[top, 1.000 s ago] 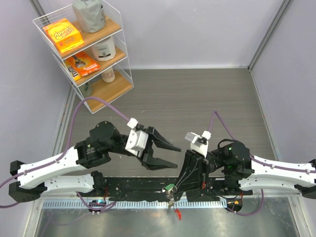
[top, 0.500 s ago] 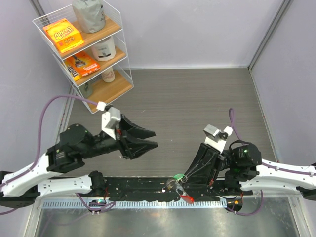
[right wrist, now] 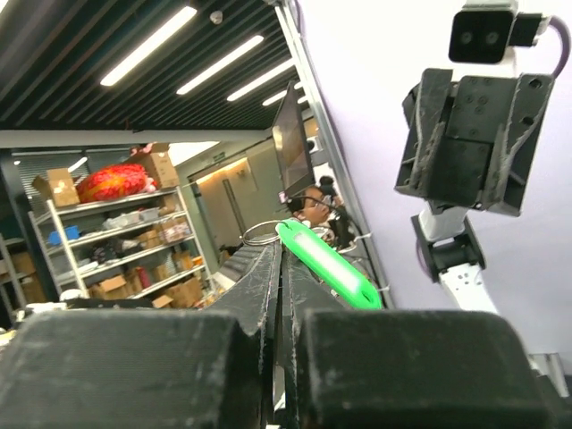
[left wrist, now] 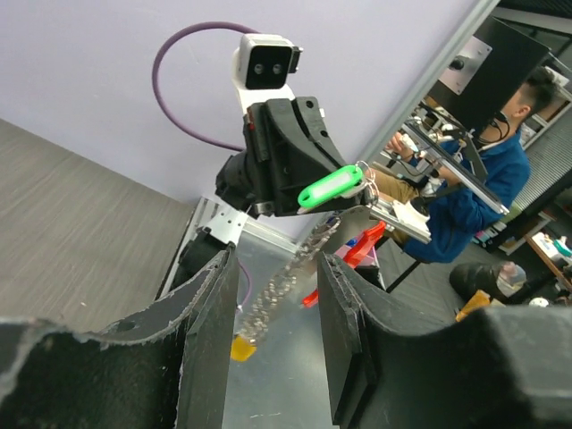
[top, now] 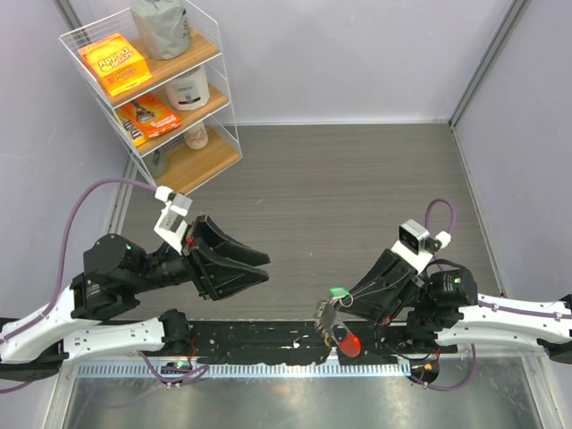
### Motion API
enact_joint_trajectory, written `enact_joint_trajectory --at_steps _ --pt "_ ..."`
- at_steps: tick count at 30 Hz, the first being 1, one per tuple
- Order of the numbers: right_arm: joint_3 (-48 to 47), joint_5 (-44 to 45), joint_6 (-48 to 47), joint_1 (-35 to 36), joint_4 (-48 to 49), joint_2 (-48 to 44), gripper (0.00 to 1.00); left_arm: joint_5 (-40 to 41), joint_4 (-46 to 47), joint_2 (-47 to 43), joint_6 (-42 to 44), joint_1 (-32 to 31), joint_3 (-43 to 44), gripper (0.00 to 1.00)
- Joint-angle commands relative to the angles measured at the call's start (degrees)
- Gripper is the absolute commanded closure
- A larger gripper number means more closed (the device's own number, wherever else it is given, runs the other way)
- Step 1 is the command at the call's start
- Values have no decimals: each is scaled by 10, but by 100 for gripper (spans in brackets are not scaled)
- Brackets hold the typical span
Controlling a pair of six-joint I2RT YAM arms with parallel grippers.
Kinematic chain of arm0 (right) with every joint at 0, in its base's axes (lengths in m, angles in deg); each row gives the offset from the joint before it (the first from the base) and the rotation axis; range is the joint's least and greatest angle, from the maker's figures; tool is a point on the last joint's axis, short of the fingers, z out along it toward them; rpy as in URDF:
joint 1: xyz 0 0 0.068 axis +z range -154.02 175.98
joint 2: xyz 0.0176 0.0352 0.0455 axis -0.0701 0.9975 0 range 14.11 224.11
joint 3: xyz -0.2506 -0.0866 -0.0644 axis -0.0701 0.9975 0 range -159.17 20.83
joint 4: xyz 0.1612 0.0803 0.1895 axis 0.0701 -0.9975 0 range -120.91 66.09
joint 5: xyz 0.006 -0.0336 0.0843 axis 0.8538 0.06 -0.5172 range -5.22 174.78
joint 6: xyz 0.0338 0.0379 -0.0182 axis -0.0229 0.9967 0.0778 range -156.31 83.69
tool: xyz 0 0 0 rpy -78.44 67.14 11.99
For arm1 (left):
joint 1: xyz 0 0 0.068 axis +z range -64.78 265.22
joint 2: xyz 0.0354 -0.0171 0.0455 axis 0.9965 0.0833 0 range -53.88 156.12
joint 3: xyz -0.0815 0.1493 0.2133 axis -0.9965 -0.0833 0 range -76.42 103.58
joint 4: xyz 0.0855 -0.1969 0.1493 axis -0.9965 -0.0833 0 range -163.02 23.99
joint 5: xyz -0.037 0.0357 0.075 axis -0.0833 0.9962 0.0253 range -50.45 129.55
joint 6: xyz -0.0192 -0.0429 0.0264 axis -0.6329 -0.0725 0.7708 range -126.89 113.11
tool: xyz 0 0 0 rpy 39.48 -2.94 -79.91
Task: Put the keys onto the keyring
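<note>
My right gripper (top: 327, 309) is shut on the keyring's metal ring (right wrist: 259, 234) and holds the bunch up over the table's near edge. The green key (top: 339, 291) tag sticks out beside its fingertips, also green and close in the right wrist view (right wrist: 331, 264). The silvery chain (left wrist: 286, 281) dangles below, with the red loop (top: 347, 343) and the yellow-headed key (left wrist: 241, 347) at its end. My left gripper (top: 265, 268) is open and empty, a short way left of the bunch and pointing at it. Its fingers (left wrist: 207, 340) frame the hanging chain from a distance.
A white wire shelf (top: 152, 80) with boxes and bottles stands at the back left. A black rail (top: 259, 344) runs along the near edge, with a metal surface below it. Purple cables loop off both wrists.
My left arm has drawn back to the left and its jaws have narrowed a little. My right gripper has swung right and lifted the keyring, so the red loop now hangs lower right.
</note>
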Motion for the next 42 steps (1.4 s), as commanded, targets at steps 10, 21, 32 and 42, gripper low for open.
enact_joint_trajectory --at_steps 10,21,32,42 --pt "-10 103 -159 3 47 -1 94 -77 67 79 29 0 63 52" --pt "-43 162 -210 3 -10 17 94 -105 90 109 48 1 79 50" --pt "-72 166 -212 4 -43 46 94 -122 97 119 58 1 81 50" --pt "-72 166 -214 3 -26 58 95 -123 88 116 59 1 79 54"
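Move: Off the left fingertips, about 11 cm to the right, 6 cm back and 3 cm higher, is the small ring pinched in the right fingers. From the left hand, its green tag sits some 10 cm right, 5 cm back and 3 cm above; the beaded chain hangs about 9 cm right, 5 cm back, 4 cm below, and the red handle 12 cm right, 9 cm back, 3 cm below. For the right hand, the ring is just past its tips, with the open left fingers about 12 cm left, 6 cm ahead and 2 cm lower. Bringing the ring to the left gripper, the shut right fingers keep their pinch and travel about 6.5 cm forward, then increasingly left for some 4 cm, the hand swinging roughly 25 degrees clockwise. The left hand comes about 5 cm right to meet it, rising a little, its fingers staying half open around the place where the ring arrives; whether they touch can't be seen. ##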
